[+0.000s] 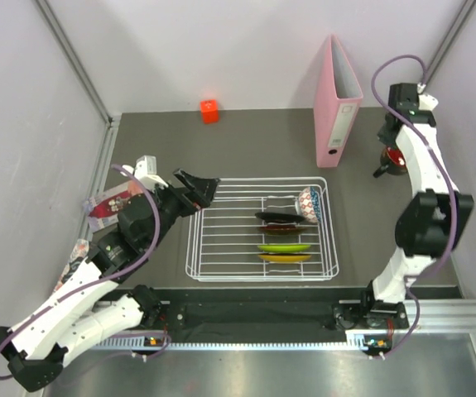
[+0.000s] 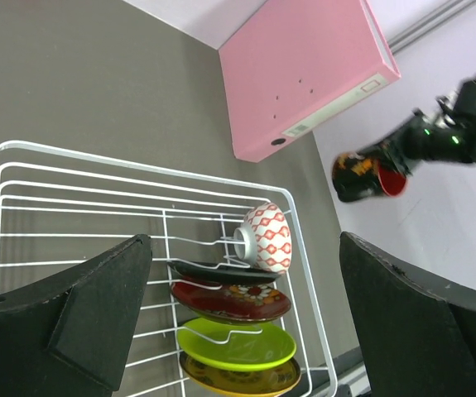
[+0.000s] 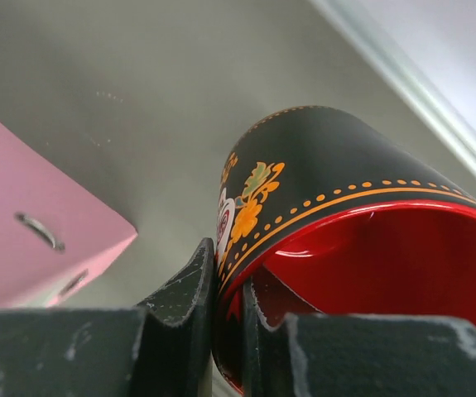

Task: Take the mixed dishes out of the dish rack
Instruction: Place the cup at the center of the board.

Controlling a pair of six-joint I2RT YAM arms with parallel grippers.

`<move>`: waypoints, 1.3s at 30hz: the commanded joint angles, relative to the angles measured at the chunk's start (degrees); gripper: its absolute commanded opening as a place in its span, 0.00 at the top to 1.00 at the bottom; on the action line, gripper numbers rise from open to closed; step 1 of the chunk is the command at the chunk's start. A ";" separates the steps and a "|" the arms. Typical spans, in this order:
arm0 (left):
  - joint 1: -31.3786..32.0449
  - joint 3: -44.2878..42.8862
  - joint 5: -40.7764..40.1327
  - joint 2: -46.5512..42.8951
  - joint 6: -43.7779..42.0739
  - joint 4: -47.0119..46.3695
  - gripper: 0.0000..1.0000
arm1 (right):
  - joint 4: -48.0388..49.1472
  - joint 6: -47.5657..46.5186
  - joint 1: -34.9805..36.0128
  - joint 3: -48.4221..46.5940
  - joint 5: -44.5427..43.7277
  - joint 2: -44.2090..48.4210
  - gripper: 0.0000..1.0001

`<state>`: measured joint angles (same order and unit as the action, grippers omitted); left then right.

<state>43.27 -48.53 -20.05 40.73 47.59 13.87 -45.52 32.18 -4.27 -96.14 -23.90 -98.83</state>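
The white wire dish rack [image 1: 194, 248] sits mid-table. On edge between the dividers at its right end stand a black plate [image 1: 281, 217], a dark red patterned one [image 1: 281, 227], a lime green one [image 1: 284, 247] and a gold one [image 1: 285, 258]. A red-and-white patterned bowl [image 1: 308, 205] lies on its side behind them. My left gripper [image 1: 198, 188] hovers open over the rack's far left corner, holding nothing; from its wrist I see the bowl [image 2: 269, 237] and lime plate [image 2: 238, 343]. My right gripper [image 3: 229, 273] is shut on the wall of the tilted red-and-dark cup [image 3: 362, 215] at the back right.
A pink binder [image 1: 337, 103] stands upright behind the rack, just left of the cup [image 1: 395, 159]. A small orange-red cube [image 1: 209, 110] sits at the back wall. A patterned packet [image 1: 109, 203] lies by the left wall. White walls close in on both sides.
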 commanded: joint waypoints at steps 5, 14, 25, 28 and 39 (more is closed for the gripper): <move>-0.02 -0.33 1.69 2.07 -3.47 2.38 0.01 | -5.46 -2.30 -3.55 -21.45 4.30 -13.93 1.00; -0.02 0.63 2.74 4.88 -2.24 3.18 0.01 | -6.87 -2.65 -4.52 -22.25 5.00 -20.52 1.00; -0.02 3.80 3.36 4.09 0.31 0.81 0.01 | -2.65 -3.09 -4.78 -14.70 8.34 -22.11 1.00; 0.06 3.80 3.18 4.27 0.31 0.90 0.01 | -1.59 -3.00 -5.04 -13.20 8.78 -21.94 1.00; -0.02 3.97 5.82 6.38 0.22 -0.25 0.01 | 2.10 -2.13 -5.66 -9.16 14.14 -17.20 0.32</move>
<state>43.27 -44.66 -15.44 46.70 47.90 16.75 -47.48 29.71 -8.99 -106.41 -11.42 -122.13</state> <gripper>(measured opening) 0.991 0.625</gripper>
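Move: The right hand still pinches the dark cup by its rim; the patch of board it is going to lies about 3 cm ahead, 4 cm to its right and 21 cm below. The pink binder stands some 18 cm ahead and 13 cm left of that hand, its middle 6 cm lower; the patterned bowl is about 7 cm back, 21 cm left and 15 cm below. From the left hand the patch is roughly 22 cm ahead, 53 cm right and 32 cm down. Right hand lowers the cup 13 cm, about 5 forward, onto the board, then opens; empty left hand sinks 7. ##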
